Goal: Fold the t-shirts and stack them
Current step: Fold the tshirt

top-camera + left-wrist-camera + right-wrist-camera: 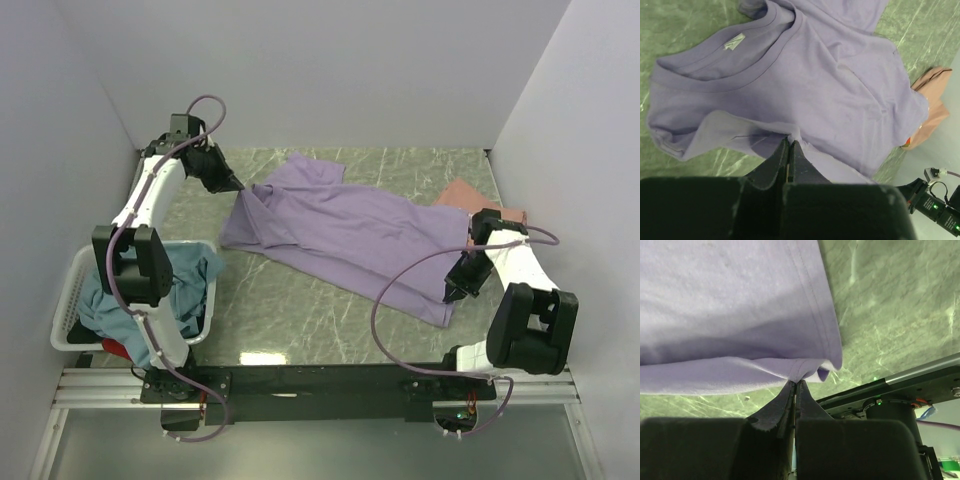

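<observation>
The lavender t-shirt [340,225] lies stretched across the green marble table, collar toward the left. My left gripper [238,187] is shut on a pinch of its cloth near the shoulder; the left wrist view shows the fold caught between the tips [791,141], below the collar [740,65]. Over at the near right, my right gripper [450,295] is shut on the hem corner [796,382], which is lifted slightly off the table. A salmon-pink t-shirt [468,194] lies bunched at the back right, partly under the lavender one. A teal t-shirt [190,285] and a bit of a red one [115,348] sit in the basket.
A white slatted basket [68,300] stands at the near left beside the left arm. White walls close in the table on three sides. The black mounting rail [330,380] runs along the near edge, on the near side of the right gripper.
</observation>
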### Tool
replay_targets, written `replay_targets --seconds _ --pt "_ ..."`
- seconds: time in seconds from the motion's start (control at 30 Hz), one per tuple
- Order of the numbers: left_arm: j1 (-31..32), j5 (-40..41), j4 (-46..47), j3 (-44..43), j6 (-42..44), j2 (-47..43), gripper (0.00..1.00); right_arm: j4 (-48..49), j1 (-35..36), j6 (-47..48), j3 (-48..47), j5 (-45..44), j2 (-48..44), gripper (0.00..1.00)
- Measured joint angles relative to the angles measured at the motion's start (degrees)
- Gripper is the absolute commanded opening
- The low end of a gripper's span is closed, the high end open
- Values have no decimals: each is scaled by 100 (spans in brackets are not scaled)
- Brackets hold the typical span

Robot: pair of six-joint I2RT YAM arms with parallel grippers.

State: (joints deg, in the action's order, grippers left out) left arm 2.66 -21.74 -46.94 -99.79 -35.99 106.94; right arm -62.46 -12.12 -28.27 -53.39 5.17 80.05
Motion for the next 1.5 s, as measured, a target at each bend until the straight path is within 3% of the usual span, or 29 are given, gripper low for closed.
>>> replay_targets --seconds 0.4,0.67,0.87,0.93,1.0,1.03,1.13,1.2,1.33,1.5 --pt "184 11 -98 -1010 90 629 0 168 -155 155 -428 -109 577 0" --pt "219 17 -96 -1178 166 999 0 197 -179 264 -706 -155 962 0" --pt "238 15 -87 -1300 192 1340 11 227 -181 310 -946 -173 1222 0" --pt "262 15 -98 -1451 192 1460 20 247 -181 334 -1012 -173 1322 0" --pt "293 15 -87 -1631 195 1572 24 269 -181 354 -1056 -173 1394 6" --pt "308 15 -83 -1725 190 1628 34 275 -181 369 -1080 -170 1425 11" --pt "343 15 -57 -1945 201 1744 58 297 -184 422 -1174 -173 1493 42" --pt "348 15 -17 -1961 192 1749 64 302 -192 474 -1266 -173 1499 52" --pt "354 81 57 -1897 195 1733 71 326 -197 551 -1449 -258 1491 57" --pt "354 404 149 -942 369 1287 68 332 -197 570 -1325 -332 1342 57"
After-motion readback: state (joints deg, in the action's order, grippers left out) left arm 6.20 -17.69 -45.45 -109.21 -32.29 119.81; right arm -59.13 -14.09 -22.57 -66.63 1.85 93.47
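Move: The purple t-shirt's lifted near side is held in both grippers, over its own body. The left hand's laying spot, just nearer than the collar, is about 7 cm ahead, 3 right and 17 below; the collar tag lies some 9 ahead and 2 right, the basket roughly 22 back and 21 left. From the right hand, its spot along the hem is about 6 cm ahead, 3 right and 6 below; the orange folded cloth lies about 31 ahead and 12 right. The purple t-shirt's near side, still pinched at shoulder and hem, is carried forward over the body and a little right, about 7 cm by each hand. Near the end of the reach both grippers spread wide and let the cloth go, the left still well above the table, the right low over the hem; the left then eases back and down a couple of centimetres. ##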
